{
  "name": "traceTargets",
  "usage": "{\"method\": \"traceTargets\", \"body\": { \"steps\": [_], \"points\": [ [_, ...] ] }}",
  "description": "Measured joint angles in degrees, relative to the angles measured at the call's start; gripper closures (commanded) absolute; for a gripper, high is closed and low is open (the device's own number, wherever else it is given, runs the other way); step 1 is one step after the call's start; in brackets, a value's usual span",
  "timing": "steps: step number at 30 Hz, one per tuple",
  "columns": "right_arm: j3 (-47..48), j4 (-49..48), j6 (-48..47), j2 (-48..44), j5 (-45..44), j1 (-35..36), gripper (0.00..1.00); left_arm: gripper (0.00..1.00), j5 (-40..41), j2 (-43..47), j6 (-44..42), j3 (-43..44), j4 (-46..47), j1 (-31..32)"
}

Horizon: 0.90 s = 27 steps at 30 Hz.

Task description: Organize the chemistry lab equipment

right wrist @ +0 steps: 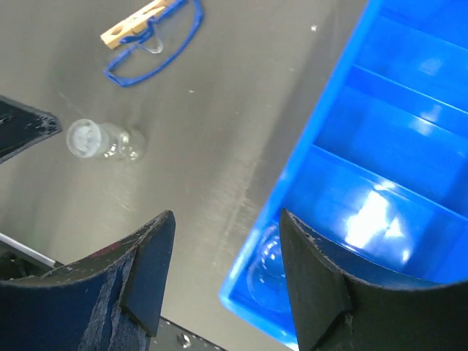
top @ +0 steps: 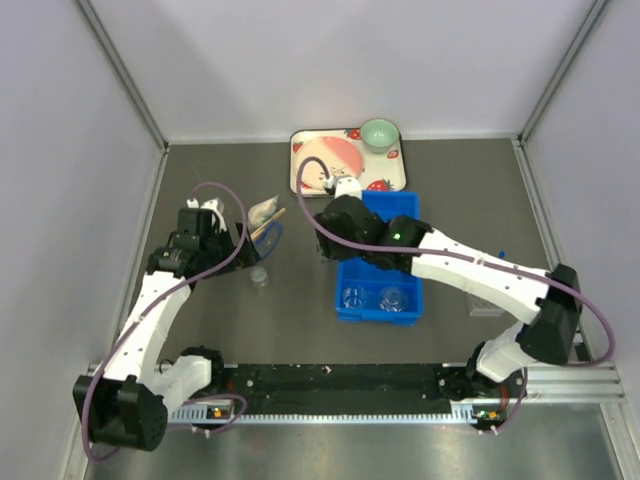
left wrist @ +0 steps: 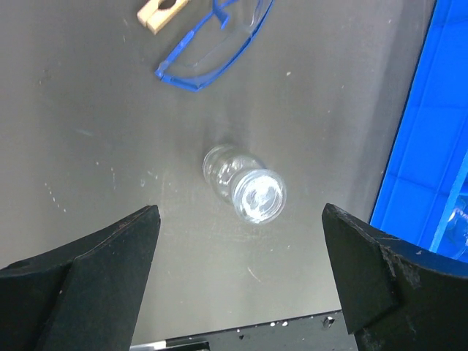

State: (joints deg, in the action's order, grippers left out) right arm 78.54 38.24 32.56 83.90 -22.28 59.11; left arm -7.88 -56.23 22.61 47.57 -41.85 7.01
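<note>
A small clear glass flask point(left wrist: 245, 186) rests on the dark table, also seen from above point(top: 259, 278) and in the right wrist view point(right wrist: 102, 140). My left gripper point(left wrist: 241, 241) hangs open just short of the flask, nothing between its fingers; from above it sits left of the flask point(top: 240, 240). My right gripper point(right wrist: 227, 248) is open and empty over the left rim of the blue bin point(right wrist: 409, 146). A clear glass beaker point(right wrist: 270, 267) sits in the bin's near corner. From above, two glass beakers point(top: 353, 296) point(top: 392, 297) show in the bin's near compartment point(top: 340, 300).
Blue-framed safety glasses point(left wrist: 212, 44) and a wooden clip point(left wrist: 162, 13) lie beyond the flask. A strawberry-print tray point(top: 395, 175) with a green bowl point(top: 379, 133) stands at the back. Something clear point(top: 487, 300) lies partly under the right arm.
</note>
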Motion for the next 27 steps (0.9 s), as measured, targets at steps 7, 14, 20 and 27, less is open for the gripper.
{"method": "traceTargets", "body": {
  "steps": [7,14,20,27],
  "points": [
    [3.76,-2.49,-1.60,9.81,5.57,-0.02,0.40,0.05,-0.04,-6.78,-0.15,3.96,2.19,1.25],
    [2.97,-3.50,-2.05,10.25,6.27,0.00,0.40,0.06,3.06,-13.07,-0.70,4.94,1.75,5.99],
    [-1.55,-4.20,-2.10,7.17,5.51,0.00,0.40,0.06,7.39,-14.97,-0.55,4.96,1.57,9.77],
    [-6.67,-4.76,-1.99,3.34,4.94,-0.04,0.39,0.06,11.04,-18.32,0.17,4.96,1.60,12.83]
  ]
}}
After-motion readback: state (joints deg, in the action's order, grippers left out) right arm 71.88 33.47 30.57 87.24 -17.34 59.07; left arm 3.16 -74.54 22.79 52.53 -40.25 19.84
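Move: The small glass bottle stands upright on the table some 11 cm below the open left gripper, about 3 cm back and 3 cm to its right. The blue goggles lie about 8 cm farther out than the bottle and 1 cm right of it; the wooden clamp is about 8 cm ahead of the left hand and 2 cm to its right. The blue tray's middle is 27 cm right of that hand, 1 cm ahead. From the right hand, the bottle is roughly 14 cm left and 3 cm back. Down towards the glass bottle, still short of touching it, the left hand first eases 2.5 cm forward, then sinks about 5 cm while shifting 3 cm right, fingers staying wide open, its left side rolling up and the fingertips tipping more downward. The empty right hand sinks about 6 cm beside the tray, swinging some 4 cm left, then mostly back right, half open. ##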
